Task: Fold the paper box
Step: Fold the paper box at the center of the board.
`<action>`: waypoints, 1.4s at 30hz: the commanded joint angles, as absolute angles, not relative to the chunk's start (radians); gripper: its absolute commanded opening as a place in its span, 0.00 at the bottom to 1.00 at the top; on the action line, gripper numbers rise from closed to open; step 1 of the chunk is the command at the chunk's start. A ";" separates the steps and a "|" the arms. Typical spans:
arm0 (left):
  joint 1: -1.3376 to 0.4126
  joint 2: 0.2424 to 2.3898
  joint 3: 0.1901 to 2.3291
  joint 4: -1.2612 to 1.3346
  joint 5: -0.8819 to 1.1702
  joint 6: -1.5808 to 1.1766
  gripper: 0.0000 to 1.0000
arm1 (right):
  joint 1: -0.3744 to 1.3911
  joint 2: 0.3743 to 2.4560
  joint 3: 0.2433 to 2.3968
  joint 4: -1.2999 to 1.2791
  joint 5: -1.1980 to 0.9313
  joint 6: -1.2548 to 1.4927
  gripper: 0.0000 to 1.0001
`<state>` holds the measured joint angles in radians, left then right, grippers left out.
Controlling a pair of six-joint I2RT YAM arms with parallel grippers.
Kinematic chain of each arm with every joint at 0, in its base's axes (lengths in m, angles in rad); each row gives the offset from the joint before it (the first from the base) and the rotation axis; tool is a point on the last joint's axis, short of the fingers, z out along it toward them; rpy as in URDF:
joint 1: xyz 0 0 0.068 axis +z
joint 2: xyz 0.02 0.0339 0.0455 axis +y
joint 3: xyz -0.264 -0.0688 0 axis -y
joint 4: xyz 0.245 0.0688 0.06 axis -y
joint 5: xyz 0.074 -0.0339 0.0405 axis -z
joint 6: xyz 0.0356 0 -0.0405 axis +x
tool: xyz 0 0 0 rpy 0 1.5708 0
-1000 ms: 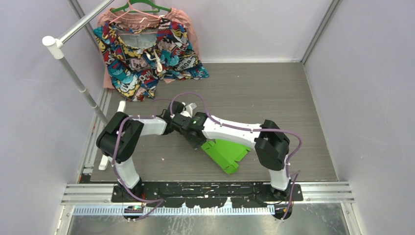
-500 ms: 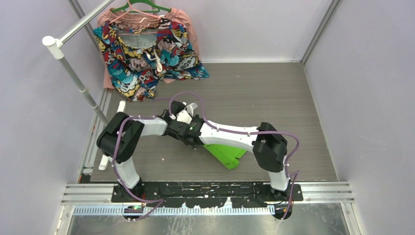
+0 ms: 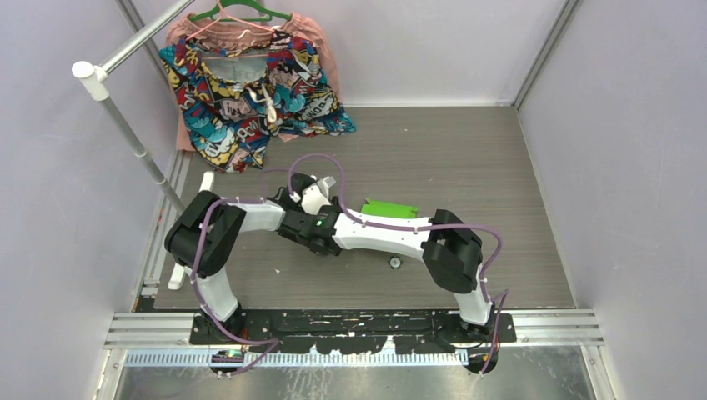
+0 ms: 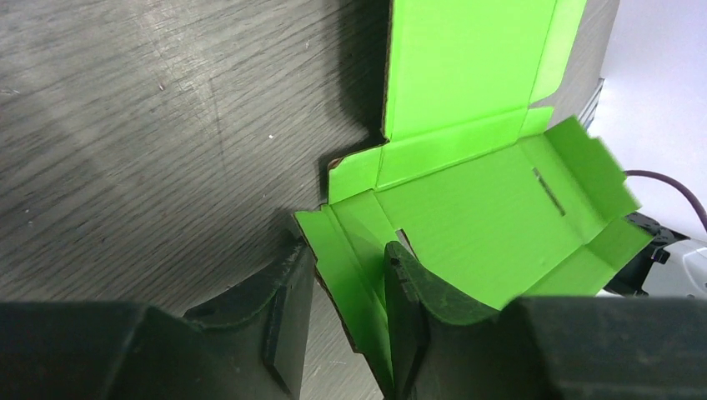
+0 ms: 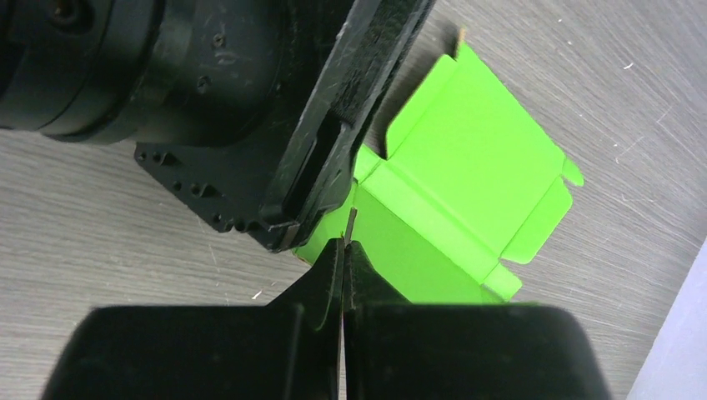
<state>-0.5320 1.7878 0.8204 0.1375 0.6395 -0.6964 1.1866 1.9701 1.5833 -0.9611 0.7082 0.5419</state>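
Note:
The paper box [image 4: 467, 192] is a lime-green die-cut card, partly folded, with flaps and tabs. From above only a strip of the paper box [image 3: 389, 208] shows behind the right arm [image 3: 383, 235]. My left gripper [image 4: 348, 250] is part open, with a folded corner flap between its fingers. My right gripper [image 5: 344, 243] is shut on a thin card edge of the paper box [image 5: 467, 167]. The left gripper's fingers [image 5: 358, 92] reach in right beside it. Both grippers meet at the same corner of the box.
A patterned garment [image 3: 250, 92] on a pink hanger hangs at the back left from a white rail [image 3: 125, 125]. A small dark round object [image 3: 393, 263] lies on the grey table [image 3: 467, 158] near the right arm. White walls stand on three sides.
The box has swung up from lying flat in front of the right arm to standing behind it. The right arm shifted left and down. A small dark object now shows on the table.

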 commanded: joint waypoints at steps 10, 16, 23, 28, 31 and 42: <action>-0.563 1.692 0.819 0.124 0.648 -0.696 0.37 | 1.137 1.970 1.634 -0.999 0.885 0.623 0.01; -0.566 1.667 0.821 0.098 0.640 -0.695 0.37 | 1.108 1.967 1.630 -1.024 0.887 0.697 0.01; -0.565 1.650 0.833 0.052 0.618 -0.701 0.37 | 1.077 1.968 1.633 -1.068 0.874 0.765 0.01; -0.566 1.642 0.845 0.019 0.604 -0.706 0.37 | 1.071 1.968 1.635 -1.068 0.852 0.775 0.01; -0.566 1.640 0.844 0.010 0.596 -0.703 0.37 | 1.070 1.961 1.613 -1.036 0.813 0.771 0.01; -0.563 1.574 0.831 -0.074 0.523 -0.668 0.37 | 0.899 1.711 1.429 -0.852 0.550 0.694 0.56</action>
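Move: Both hands are at the box's left end. Its slotted panel's middle lies about 10 cm right of the left hand, 3 cm back and 2 cm lower; a narrow end flap sits between the half-open left fingers. From the right hand, which is shut, the panel's middle is roughly 9 cm right, level fore and aft, some 6 cm lower, with the lid panel 10 cm right, 5 cm ahead and 7 cm below. Shut fingertips at the box's left end, the right hand seems to keep a hold there as it works the box forward and right, about 4 cm each way, turning some 15 degrees clockwise. It then dips slightly, draws back a little and opens to about half, clear of the cardboard. The left hand lifts about 2 cm and eases back, fingers unchanged, coming off the end flap. ##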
